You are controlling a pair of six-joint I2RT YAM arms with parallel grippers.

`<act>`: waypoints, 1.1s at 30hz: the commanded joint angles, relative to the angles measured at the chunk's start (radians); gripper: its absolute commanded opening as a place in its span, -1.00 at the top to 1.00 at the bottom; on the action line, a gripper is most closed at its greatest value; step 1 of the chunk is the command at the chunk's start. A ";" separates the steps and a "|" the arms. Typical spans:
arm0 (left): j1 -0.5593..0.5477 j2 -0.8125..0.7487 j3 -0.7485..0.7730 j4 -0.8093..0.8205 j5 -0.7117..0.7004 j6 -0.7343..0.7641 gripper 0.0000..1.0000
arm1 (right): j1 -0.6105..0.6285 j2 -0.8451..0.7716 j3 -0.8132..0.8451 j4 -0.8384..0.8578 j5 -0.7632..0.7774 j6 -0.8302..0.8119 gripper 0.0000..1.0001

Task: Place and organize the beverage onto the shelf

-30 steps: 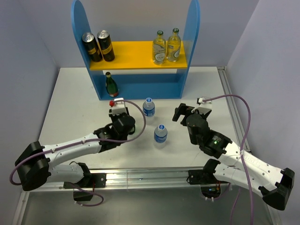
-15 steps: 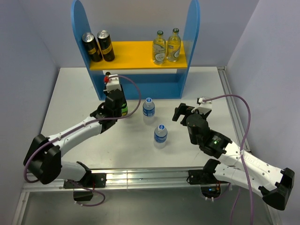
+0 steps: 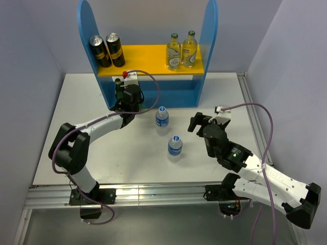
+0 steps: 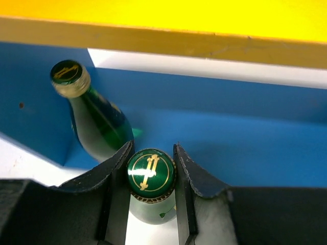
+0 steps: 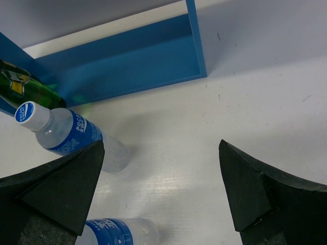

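Note:
My left gripper (image 3: pixel 127 95) is shut on the cap of a dark green glass bottle (image 4: pixel 150 174) and holds it upright at the front of the shelf's (image 3: pixel 209 35) lower level. The second green bottle (image 4: pixel 94 120) stands just left of it on the blue base. Two pale glass bottles (image 3: pixel 181 51) with green caps stand on the right of the yellow-orange board (image 3: pixel 145 58). Two blue-capped plastic bottles (image 3: pixel 162 116) (image 3: pixel 175 145) stand on the table. My right gripper (image 3: pixel 196 122) is open and empty to their right; its wrist view shows both plastic bottles (image 5: pixel 66 132) (image 5: pixel 112 232).
Two black cans (image 3: pixel 107 50) stand at the left of the upper board. The shelf's tall blue side panels (image 3: pixel 87 30) flank the lower level. The table's right rail (image 3: pixel 250 107) runs beside my right arm. Walls close in on the left and right.
My left gripper has carried the green bottle from the table's middle away from me to the shelf's lower level, beside the other green bottle. The right arm has not moved.

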State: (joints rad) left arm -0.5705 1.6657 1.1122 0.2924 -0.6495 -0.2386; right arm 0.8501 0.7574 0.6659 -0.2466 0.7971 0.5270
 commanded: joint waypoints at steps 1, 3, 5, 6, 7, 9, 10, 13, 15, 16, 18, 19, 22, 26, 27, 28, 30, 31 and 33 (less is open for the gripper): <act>0.017 0.014 0.093 0.240 -0.013 0.047 0.99 | -0.006 0.003 -0.009 0.030 0.010 0.010 -1.00; 0.020 0.044 0.100 0.267 -0.022 0.051 0.99 | -0.006 0.003 -0.008 0.030 0.008 0.010 -1.00; 0.029 0.063 0.103 0.303 -0.029 0.050 0.99 | -0.006 0.005 -0.008 0.032 0.007 0.010 -1.00; 0.031 0.078 0.104 0.312 -0.035 0.048 0.99 | -0.006 0.010 -0.008 0.032 0.007 0.010 -1.00; 0.035 0.086 0.101 0.350 -0.038 0.054 0.99 | -0.006 0.011 -0.006 0.032 0.005 0.008 -1.00; 0.038 0.103 0.100 0.375 -0.053 0.061 0.99 | -0.008 0.020 -0.003 0.032 0.005 0.010 -1.00; 0.040 0.109 0.098 0.390 -0.068 0.071 0.99 | -0.009 0.023 -0.002 0.032 0.004 0.011 -1.00; 0.046 0.124 0.087 0.471 -0.078 0.090 0.99 | -0.008 0.033 -0.002 0.033 0.001 0.008 -1.00; 0.052 0.147 0.106 0.481 -0.082 0.096 0.99 | -0.010 0.037 -0.002 0.035 0.001 0.008 -1.00; 0.055 0.155 0.115 0.485 -0.088 0.101 0.99 | -0.009 0.039 0.000 0.035 0.001 0.008 -1.00; 0.058 0.176 0.124 0.510 -0.085 0.111 0.99 | -0.009 0.043 0.000 0.038 0.001 0.007 -1.00; 0.060 0.186 0.135 0.505 -0.087 0.110 0.99 | -0.009 0.046 0.000 0.036 0.001 0.007 -1.00; 0.064 0.209 0.166 0.495 -0.094 0.110 0.99 | -0.011 0.056 0.003 0.038 0.001 0.007 -1.00; 0.064 0.226 0.193 0.456 -0.107 0.102 0.90 | -0.011 0.065 0.004 0.040 0.001 0.007 -1.00; 0.063 0.230 0.199 0.446 -0.107 0.102 0.78 | -0.011 0.066 0.004 0.040 0.001 0.007 -1.00; 0.063 0.232 0.205 0.429 -0.105 0.101 0.60 | -0.013 0.068 0.004 0.040 0.001 0.007 -1.00; 0.063 0.229 0.212 0.401 -0.078 0.101 0.10 | -0.013 0.069 0.006 0.038 0.004 0.008 -1.00; 0.063 0.227 0.218 0.371 -0.069 0.098 -0.01 | -0.013 0.068 0.006 0.036 0.004 0.008 -1.00; 0.063 0.221 0.219 0.350 -0.053 0.094 -0.30 | -0.013 0.068 0.004 0.038 0.005 0.008 -1.00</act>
State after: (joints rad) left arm -0.5266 1.9160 1.2346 0.5911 -0.7204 -0.1459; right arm 0.8436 0.8246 0.6659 -0.2382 0.7906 0.5270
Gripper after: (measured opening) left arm 0.612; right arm 0.998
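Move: The left hand already holds a green bottle by the neck; its place on the lower shelf floor is about 6 cm ahead, 1 cm left and some 12 cm below. The standing green bottle is about 5 cm ahead and 7 cm left, and the nearer-shelf water bottle about 6 cm back and 11 cm right. From the right hand, that shelf place is roughly 18 cm ahead and 26 cm left. The left hand carries the green bottle about 6 cm forward into the lower shelf, then opens, letting go. ##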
